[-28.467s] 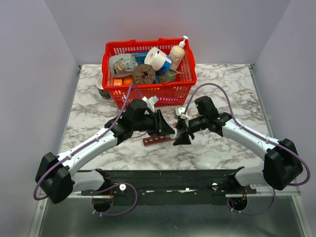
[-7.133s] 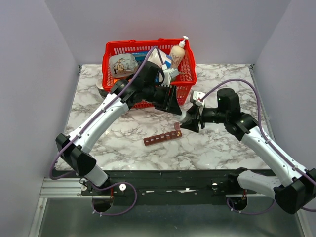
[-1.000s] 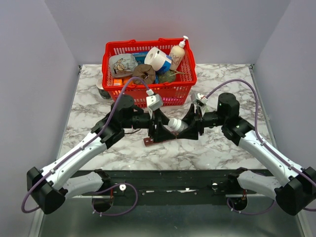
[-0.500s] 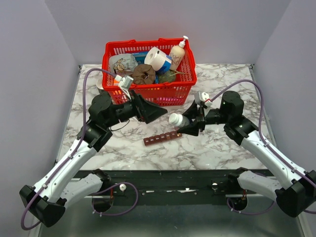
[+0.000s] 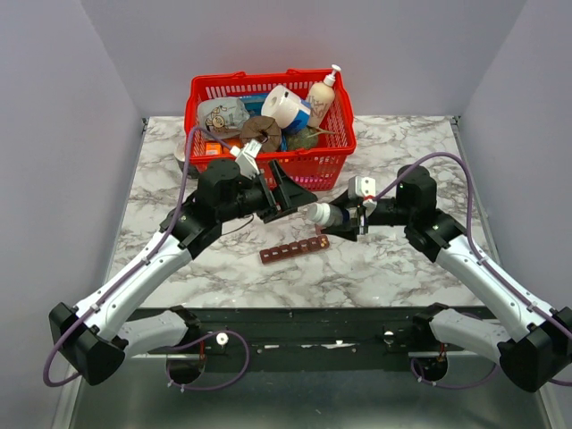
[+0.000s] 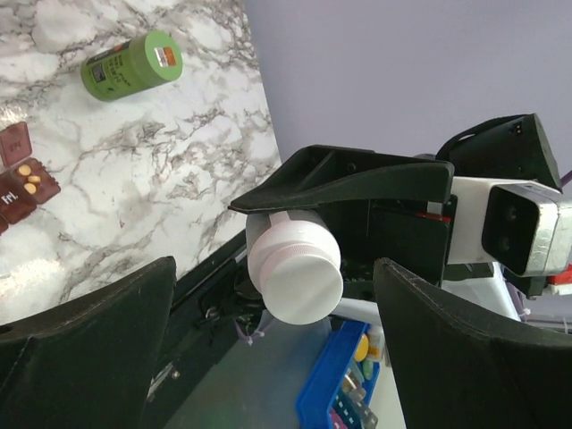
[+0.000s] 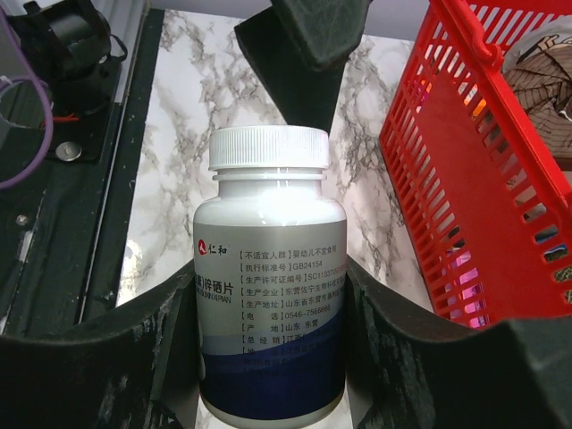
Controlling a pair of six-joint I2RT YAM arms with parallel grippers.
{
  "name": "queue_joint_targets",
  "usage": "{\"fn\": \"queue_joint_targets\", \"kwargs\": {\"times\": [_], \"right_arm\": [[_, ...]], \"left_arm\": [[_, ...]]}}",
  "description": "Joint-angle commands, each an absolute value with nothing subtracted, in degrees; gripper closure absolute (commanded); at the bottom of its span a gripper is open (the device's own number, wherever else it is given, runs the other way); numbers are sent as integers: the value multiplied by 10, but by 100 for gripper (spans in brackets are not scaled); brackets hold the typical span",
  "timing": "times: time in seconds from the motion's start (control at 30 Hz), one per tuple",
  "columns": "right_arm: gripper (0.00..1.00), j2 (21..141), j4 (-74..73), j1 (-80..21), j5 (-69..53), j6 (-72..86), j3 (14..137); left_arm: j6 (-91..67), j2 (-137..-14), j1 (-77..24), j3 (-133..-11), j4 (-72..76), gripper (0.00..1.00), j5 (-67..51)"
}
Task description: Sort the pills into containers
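Note:
My right gripper [image 5: 338, 216] is shut on a white pill bottle [image 5: 320, 214], held sideways above the table with its white cap [image 7: 269, 147] on and pointing at the left gripper. In the right wrist view the bottle [image 7: 270, 295] sits between both pads. My left gripper [image 5: 290, 195] is open, a short way from the cap [image 6: 295, 268], which shows between its spread fingers [image 6: 80, 349]. The dark-red containers [image 5: 293, 248] lie on the table below the bottle. A few yellow pills [image 6: 29, 183] lie in one compartment.
A red mesh basket [image 5: 205, 94] full of household items stands at the back, close behind both grippers, and its wall [image 7: 465, 188] is behind the bottle. A green bottle [image 6: 131, 65] stands on the marble. A blue bin [image 6: 335, 375] sits below the table edge.
The left gripper opened off the bottle cap, pulled back left, then swung back toward it. The right gripper kept the bottle and turned it sideways, a little higher.

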State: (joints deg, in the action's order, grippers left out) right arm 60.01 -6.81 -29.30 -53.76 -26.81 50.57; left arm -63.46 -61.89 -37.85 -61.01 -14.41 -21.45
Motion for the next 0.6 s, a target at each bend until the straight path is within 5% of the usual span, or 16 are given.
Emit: {"fn": "queue_joint_targets", "kwargs": {"times": [0.0, 0.23, 0.57], "right_arm": [[100, 602, -73, -294, -532, -283, 518], [99, 603, -69, -294, -536, -266, 518], [99, 599, -69, -294, -541, -243, 512]], "left_arm": [[-650, -641, -399, -635, -158, 1, -207], [-644, -659, -409, -633, -137, 17, -219], [-599, -672, -409, -607, -74, 68, -296]]}}
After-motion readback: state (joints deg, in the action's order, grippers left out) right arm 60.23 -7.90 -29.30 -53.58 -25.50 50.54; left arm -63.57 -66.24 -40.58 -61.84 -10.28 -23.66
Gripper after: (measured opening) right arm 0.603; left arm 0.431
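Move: The white pill bottle's cap sits about 4 cm to the right of my open left fingers, 1 cm nearer me and 1 cm lower. For my right hand, which holds the bottle, that cap is some 4 cm to the left, 1 cm ahead and 1 cm up. From my left hand, the brown pill organizer lies roughly 4 cm back and 1 cm left; the green bottle stands about 8 cm ahead and 16 cm right, both some 24 cm below. I bring my left hand about 2.5 cm to the right onto the bottle's cap, dipping some 1.5 cm on the way and then coming up about 1 cm again, while the wide-open fingers close to under half and pinch the cap between their tips. My right hand stays almost still and keeps its grip on the bottle body. ##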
